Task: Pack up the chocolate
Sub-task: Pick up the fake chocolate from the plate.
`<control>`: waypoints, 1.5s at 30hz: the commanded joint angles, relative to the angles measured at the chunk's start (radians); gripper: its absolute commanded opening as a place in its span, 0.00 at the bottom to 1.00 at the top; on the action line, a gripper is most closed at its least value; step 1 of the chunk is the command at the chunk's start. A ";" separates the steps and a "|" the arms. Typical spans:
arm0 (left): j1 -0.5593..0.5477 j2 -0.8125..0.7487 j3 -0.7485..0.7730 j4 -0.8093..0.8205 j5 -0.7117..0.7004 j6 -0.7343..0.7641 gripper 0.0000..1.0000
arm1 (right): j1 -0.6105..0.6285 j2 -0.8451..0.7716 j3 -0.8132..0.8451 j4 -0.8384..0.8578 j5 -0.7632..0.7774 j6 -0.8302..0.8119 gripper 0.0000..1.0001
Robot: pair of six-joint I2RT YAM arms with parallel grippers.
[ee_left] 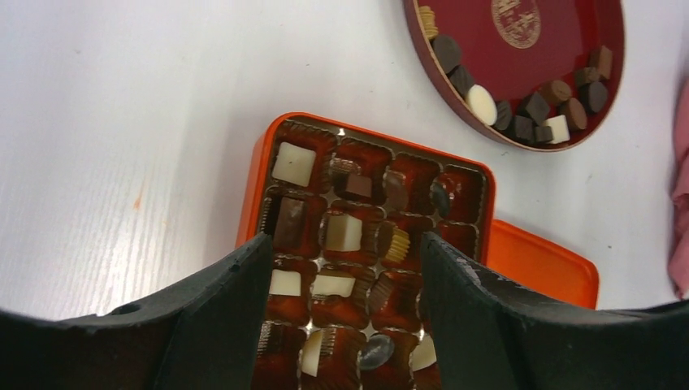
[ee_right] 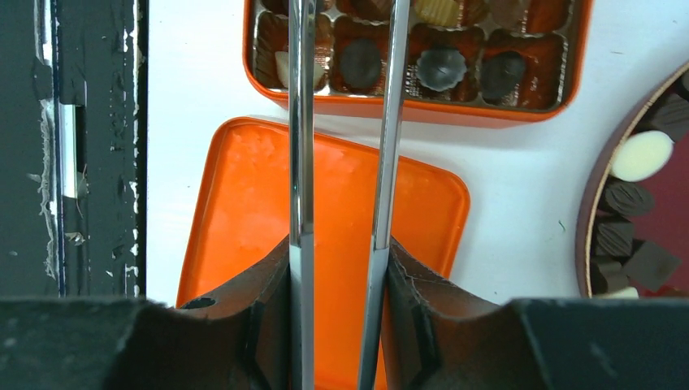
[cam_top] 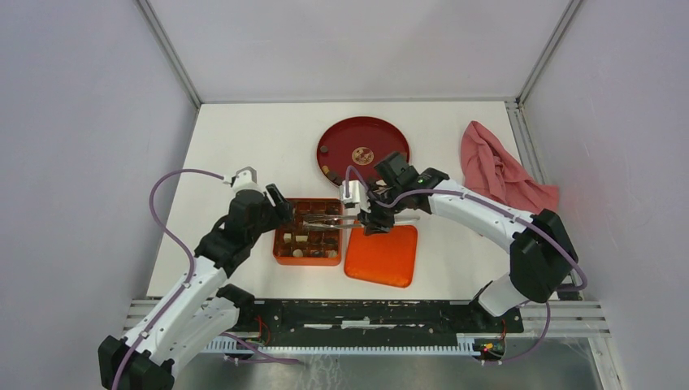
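Chocolate pieces, dark brown and cream-white, lie along the rim of the red plate, such as a white oval piece. More chocolate fills cups of the orange box. My left gripper hangs open over the box's left side with nothing between its fingers. My right gripper is shut on metal tongs, whose two arms reach over the box. The tips run off the top of the right wrist view.
The box's orange lid lies flat beside the box, under the right gripper. A crumpled pink cloth sits at the back right. A black rail runs along the table's near edge.
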 commanded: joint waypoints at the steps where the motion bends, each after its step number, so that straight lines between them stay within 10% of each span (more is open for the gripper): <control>1: -0.005 -0.013 0.065 0.073 0.047 -0.015 0.74 | -0.048 -0.055 -0.003 0.009 -0.059 -0.019 0.41; 13: -0.005 0.024 0.096 0.183 0.150 0.018 1.00 | -0.210 -0.084 -0.003 0.015 -0.087 -0.008 0.41; 45: -0.005 0.242 0.197 0.531 0.218 0.302 0.99 | -0.465 0.128 0.327 -0.010 0.097 0.049 0.41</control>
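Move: The brown and white chocolates bunched at the plate's near-right rim lie about 14 cm ahead of the right hand, 5 cm to its right and some 10 cm below; that hand still holds the tongs, tips pointing left over the box. From the right hand, the plate's middle is about 20 cm ahead and 1 cm left, the box 16 cm left and 2 cm back, and the orange tray 7 cm back and 3 cm right. From the left hand, the bunch is roughly 10 cm ahead, 26 cm right and 13 cm below. The right hand keeps its part-closed grip on the tongs and carries them off the box towards the plate, about 17 cm forward and 11 cm to the right with some 5 cm of rise, fastest forward near the end, while it turns clockwise about 30 degrees so the tips swing over the plate. The left hand clears the box by rising some 10 cm, going forward and right as it rises, opening its fingers fully and tipping them upward. ##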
